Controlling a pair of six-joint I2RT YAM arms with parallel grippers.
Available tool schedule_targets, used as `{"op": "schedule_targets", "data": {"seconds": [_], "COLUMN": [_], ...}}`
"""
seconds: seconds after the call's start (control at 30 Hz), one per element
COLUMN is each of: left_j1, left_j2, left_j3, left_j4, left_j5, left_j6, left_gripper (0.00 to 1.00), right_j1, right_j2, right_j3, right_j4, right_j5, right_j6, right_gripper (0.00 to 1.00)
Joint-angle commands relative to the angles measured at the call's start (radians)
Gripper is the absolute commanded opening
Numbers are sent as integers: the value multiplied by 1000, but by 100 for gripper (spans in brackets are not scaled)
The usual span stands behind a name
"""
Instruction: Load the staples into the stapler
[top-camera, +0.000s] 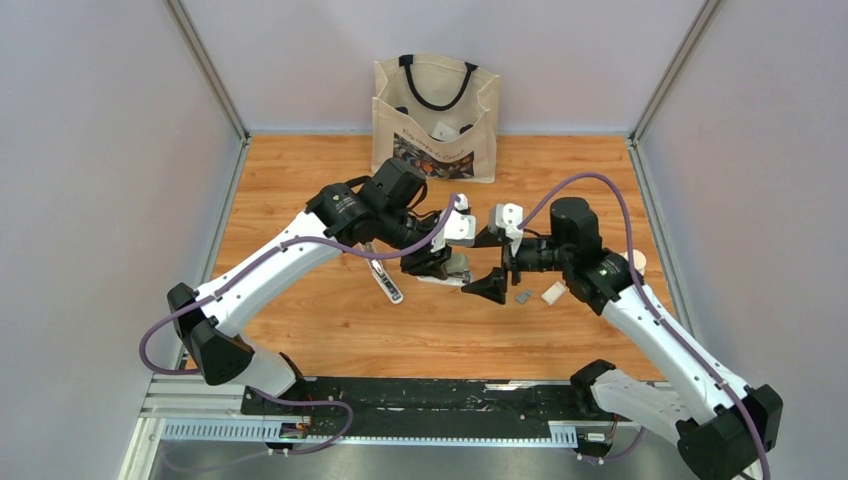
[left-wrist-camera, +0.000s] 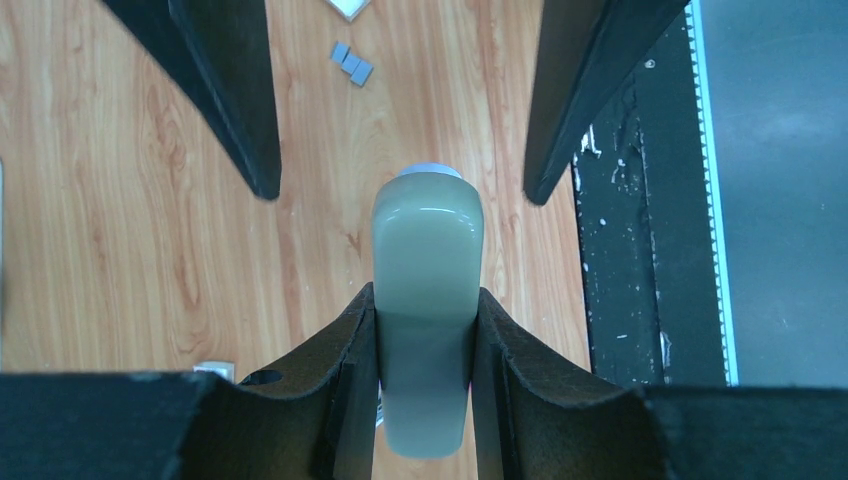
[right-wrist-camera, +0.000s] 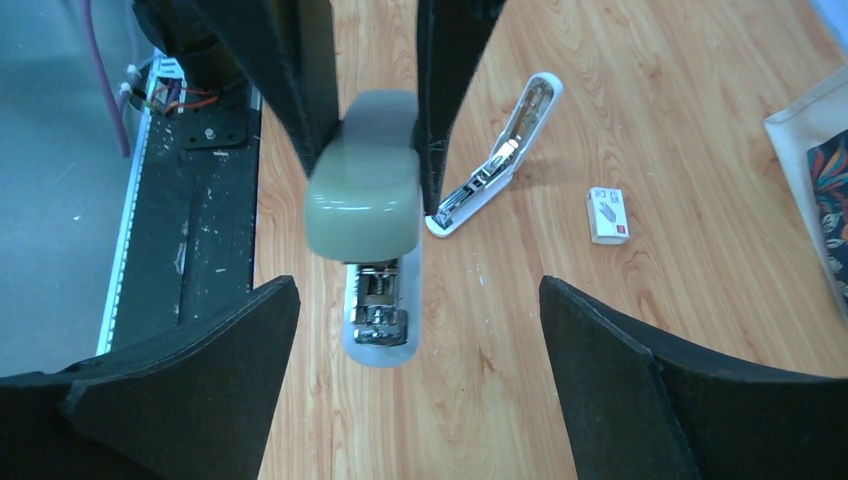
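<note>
My left gripper (top-camera: 440, 262) is shut on the grey-green top of a stapler (left-wrist-camera: 427, 250), near the table's middle. In the right wrist view the stapler's top (right-wrist-camera: 365, 210) sits between the left fingers (right-wrist-camera: 290, 70), with its metal magazine (right-wrist-camera: 380, 305) and pale base showing below. My right gripper (top-camera: 498, 255) is open and empty, facing the stapler's front end; its fingers (right-wrist-camera: 180, 390) stand wide apart. The staples (top-camera: 523, 296), a tiny grey strip, lie on the wood below the right gripper and also show in the left wrist view (left-wrist-camera: 351, 64).
A second stapler (top-camera: 385, 280) lies swung open on the wood left of the held one (right-wrist-camera: 495, 165). A small white box (top-camera: 553, 293) lies right of the staples, another small box (right-wrist-camera: 607, 215) beyond. A tote bag (top-camera: 435, 115) stands at the back. A black strip (top-camera: 420, 395) runs along the near edge.
</note>
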Motion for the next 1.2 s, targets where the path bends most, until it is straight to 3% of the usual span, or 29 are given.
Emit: {"op": "schedule_targets", "data": {"seconds": [0.0, 0.3, 0.67, 0.93, 1.07, 1.17], "left_j1": [5, 21, 61, 96, 130, 161], "left_j2": [-50, -65, -71, -64, -64, -71], "left_j3": [-1, -14, -40, -44, -48, -60], "left_j4": [15, 41, 89, 130, 166, 207], "left_j5": [72, 117, 135, 170, 195, 215], "left_j6": [-4, -37, -80, -134, -177, -215], "left_gripper": [0, 0, 0, 0, 0, 0], "right_j1": [51, 125, 147, 148, 147, 148], "right_j2": [54, 108, 128, 114, 105, 96], "right_j3": [28, 6, -10, -30, -41, -46], "right_j4": [78, 130, 152, 164, 164, 166], "right_j5": [66, 119, 122, 115, 109, 112], "right_j6": [-38, -26, -12, -12, -15, -15], "right_gripper": [93, 86, 65, 36, 31, 23]}}
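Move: The right hand, open and empty, has the green stapler, held by its lid in the left fingers, about 6 cm to its left and some 3 cm lower, 1 cm nearer the bases. From the left hand the stapler's middle is about 2 cm right, 1 cm back and 3 cm down. On the table some 22 cm below the right hand, the loose staples lie about 13 cm right and 3 cm ahead, the white block 22 cm right and 4 cm ahead, and the open white stapler 26 cm left and 9 cm ahead. The right fingers pinch the green stapler's base from both sides, under the lid's front end, after the hand slides about 4 cm left and sinks about 3 cm, closing from nearly wide open until they stall. The left hand keeps its grip on the lid, eases back a little, then goes a couple of centimetres forward and up, tilting some 10 degrees. ##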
